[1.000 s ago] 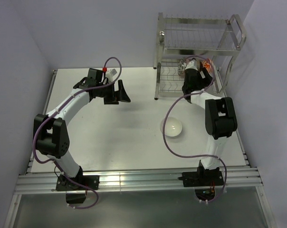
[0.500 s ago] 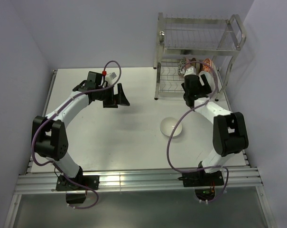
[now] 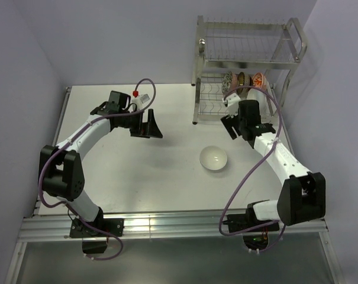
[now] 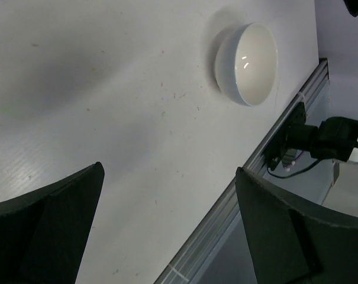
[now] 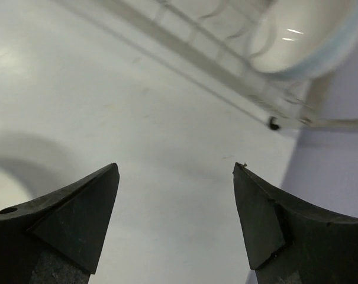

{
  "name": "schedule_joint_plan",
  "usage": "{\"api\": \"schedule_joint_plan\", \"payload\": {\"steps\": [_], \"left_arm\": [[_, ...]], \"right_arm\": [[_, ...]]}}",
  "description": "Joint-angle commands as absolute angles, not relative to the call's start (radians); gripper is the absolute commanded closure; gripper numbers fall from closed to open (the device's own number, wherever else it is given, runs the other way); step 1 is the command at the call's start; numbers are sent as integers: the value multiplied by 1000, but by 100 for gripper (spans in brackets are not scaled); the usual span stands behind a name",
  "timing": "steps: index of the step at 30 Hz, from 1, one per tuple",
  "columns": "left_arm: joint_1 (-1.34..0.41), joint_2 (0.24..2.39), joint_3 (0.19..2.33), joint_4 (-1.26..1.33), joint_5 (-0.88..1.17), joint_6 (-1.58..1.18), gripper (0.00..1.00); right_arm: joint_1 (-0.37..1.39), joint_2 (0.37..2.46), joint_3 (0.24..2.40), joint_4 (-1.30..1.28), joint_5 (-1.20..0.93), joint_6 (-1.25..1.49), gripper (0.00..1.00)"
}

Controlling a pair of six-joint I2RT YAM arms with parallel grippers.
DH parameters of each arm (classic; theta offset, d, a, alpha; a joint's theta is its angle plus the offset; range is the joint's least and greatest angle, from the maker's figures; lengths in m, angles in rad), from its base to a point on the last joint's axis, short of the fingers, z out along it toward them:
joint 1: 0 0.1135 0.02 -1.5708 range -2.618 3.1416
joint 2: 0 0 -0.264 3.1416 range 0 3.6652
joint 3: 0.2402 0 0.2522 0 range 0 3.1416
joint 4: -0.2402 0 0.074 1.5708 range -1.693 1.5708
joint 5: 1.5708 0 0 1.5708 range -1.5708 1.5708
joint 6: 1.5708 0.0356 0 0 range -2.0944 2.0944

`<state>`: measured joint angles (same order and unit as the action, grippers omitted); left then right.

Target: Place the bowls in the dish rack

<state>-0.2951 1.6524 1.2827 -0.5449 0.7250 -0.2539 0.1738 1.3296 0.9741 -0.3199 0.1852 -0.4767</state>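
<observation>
The dish rack (image 3: 250,62) stands at the back right. On its lower tier bowls stand on edge, among them a grey-white patterned one (image 3: 228,80), a dark brown one (image 3: 241,78), an orange-red one (image 3: 258,80) and a white one. A plain white bowl (image 3: 214,158) sits upright on the table, also seen in the left wrist view (image 4: 248,62). My right gripper (image 3: 231,127) hangs just in front of the rack, open and empty (image 5: 175,167). A white bowl (image 5: 309,35) in the rack shows beyond it. My left gripper (image 3: 150,124) hovers open over the table's middle (image 4: 169,168).
The rack's front post (image 3: 195,100) rises close to the left of my right gripper. The table's near edge is a metal rail (image 3: 167,225). Purple walls close in at the back and on both sides.
My right arm has drawn back out of the rack's lower tier towards the table, empty, uncovering the white bowl left there. The left arm has barely shifted.
</observation>
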Motion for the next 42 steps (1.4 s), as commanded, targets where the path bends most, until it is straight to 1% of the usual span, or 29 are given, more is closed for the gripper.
{"api": "schedule_joint_plan", "payload": {"steps": [1,4,7,12,14,18,24,29,35,36,41,42], "left_arm": [[-291,1595,1258,-571,834,-164,1],[-291,1588,1244,-613,873,-99,1],[-291,1588,1241,-678,933,-14,1],[-291,1575,1212,-697,1025,61,0],[-291,1562,1198,-674,1026,41,1],[-291,1545,1187,-634,1034,23,0],[-291,1572,1203,-641,1039,28,0],[-291,1589,1212,-632,1035,20,1],[-291,1594,1212,-623,1040,18,0],[-291,1597,1212,-626,1043,20,0],[-291,1606,1204,-632,1051,29,0],[-291,1606,1203,-629,1049,26,0]], "right_arm": [[176,1281,982,-518,-136,-535,16],[179,1308,1006,-635,-297,-580,17],[192,1359,1032,-710,-363,-659,18],[196,1426,1031,-687,-425,-721,19],[195,1469,1040,-681,-437,-730,19],[196,1506,1042,-649,-474,-727,22],[195,1523,1016,-588,-554,-745,24],[196,1568,1020,-578,-575,-772,27],[187,1620,1028,-571,-564,-792,36],[184,1623,1025,-557,-565,-792,39],[160,1623,1028,-554,-615,-787,43],[160,1638,1035,-564,-621,-791,46]]}}
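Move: The last white bowl on the table lies about 10 cm back and 15 cm to the left of the right hand, some 13 cm below it. The rack's near left foot is roughly 6 cm ahead, 22 cm left and 15 cm down. The white bowl already racked stands around 15 cm ahead, 8 cm right and a little lower. From the left hand the table bowl lies about 5 cm back, 23 cm right and 13 cm down. The right rim of the table's white bowl is the goal: the right hand swings left, down and back from the rack, about 11, 11 and 7 cm, turning some 40 degrees counter-clockwise and tipping down. Its fingers partly close, ending either side of the wall, one over the hollow. The left hand, empty and wide open, draws back 6 cm, turning clockwise. ##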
